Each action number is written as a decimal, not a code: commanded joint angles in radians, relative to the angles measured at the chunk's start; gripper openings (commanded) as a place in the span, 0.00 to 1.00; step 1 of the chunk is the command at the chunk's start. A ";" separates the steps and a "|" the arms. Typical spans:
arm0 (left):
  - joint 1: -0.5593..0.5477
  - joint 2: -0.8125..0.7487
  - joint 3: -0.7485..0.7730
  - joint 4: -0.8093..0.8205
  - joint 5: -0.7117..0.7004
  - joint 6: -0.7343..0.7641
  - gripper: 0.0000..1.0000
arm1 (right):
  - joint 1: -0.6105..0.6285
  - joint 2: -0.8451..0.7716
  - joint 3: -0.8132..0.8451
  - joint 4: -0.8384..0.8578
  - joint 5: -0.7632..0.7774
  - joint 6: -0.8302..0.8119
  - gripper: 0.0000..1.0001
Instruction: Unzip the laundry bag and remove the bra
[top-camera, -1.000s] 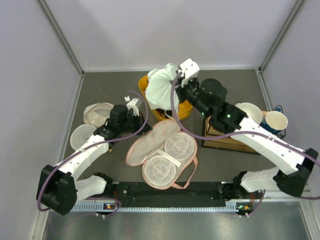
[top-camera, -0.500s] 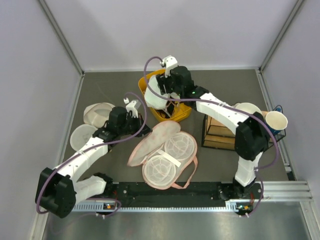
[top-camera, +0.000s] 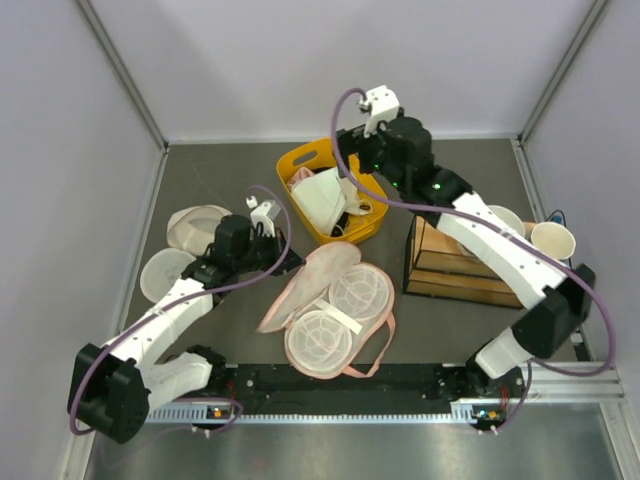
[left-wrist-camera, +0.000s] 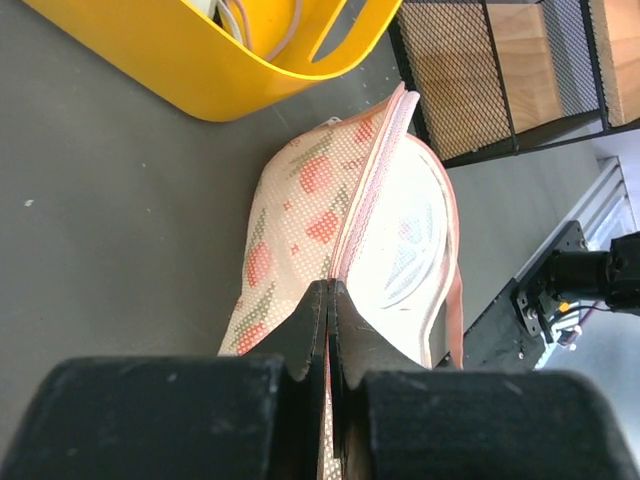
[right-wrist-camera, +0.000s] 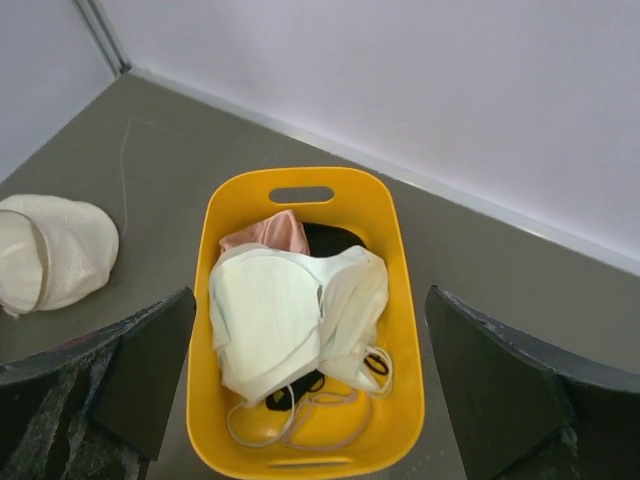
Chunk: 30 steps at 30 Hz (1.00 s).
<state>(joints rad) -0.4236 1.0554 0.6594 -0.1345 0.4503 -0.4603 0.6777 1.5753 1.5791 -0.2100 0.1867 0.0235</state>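
The laundry bag lies unzipped and spread open in the middle of the table, both mesh halves showing. My left gripper is shut on its pink zip edging at the upper left end. In the left wrist view the edging runs between the closed left gripper and the printed laundry bag stretches beyond. The white bra lies in the yellow basket. My right gripper hangs above it, open and holding nothing. Seen from the right wrist, the bra sits below the wide-apart right gripper.
The yellow basket stands at the back centre, with a pink garment and a black garment under the bra. A wooden mesh crate stands right of the bag. White mesh pouches lie left; a paper cup far right.
My right gripper opened and let go of the bra, which now lies in the yellow basket. The right arm has drawn back and up. The left gripper has kept its hold.
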 joint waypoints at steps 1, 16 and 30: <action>-0.038 -0.031 0.019 0.064 0.057 -0.032 0.00 | -0.010 -0.183 -0.082 -0.048 0.057 0.019 0.99; -0.303 0.140 0.184 0.000 0.084 -0.011 0.67 | -0.009 -0.362 -0.220 -0.253 0.030 0.059 0.99; -0.158 -0.195 0.373 -0.270 -0.490 0.181 0.99 | -0.009 -0.425 -0.136 -0.414 -0.006 0.009 0.99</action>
<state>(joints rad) -0.6556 0.8780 0.9611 -0.3145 0.1585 -0.3260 0.6773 1.1713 1.3731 -0.6025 0.1482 0.0448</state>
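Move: The laundry bag lies open, its middle about 12 cm back, 8 cm to the right of and some 8 cm below the left hand, whose shut fingers already hold the edge of the raised flap. The yellow basket stands about 16 cm ahead of that hand and 7 cm to its right. From the empty right hand the bag's middle is some 30 cm back, 5 cm left and 26 cm down; the basket lies beneath, about 2 cm back and 7 cm left. The bag's raised flap is carried over the open mesh compartments by the left hand, about 9 cm right and 7 cm back, the wrist turning some 20 degrees clockwise. The fingers then open wide to let go, and the hand climbs roughly 14 cm, easing left and forward as its fingers tip up. The right hand, still open and empty, withdraws from the basket back and right, rising briefly, then sinking. ##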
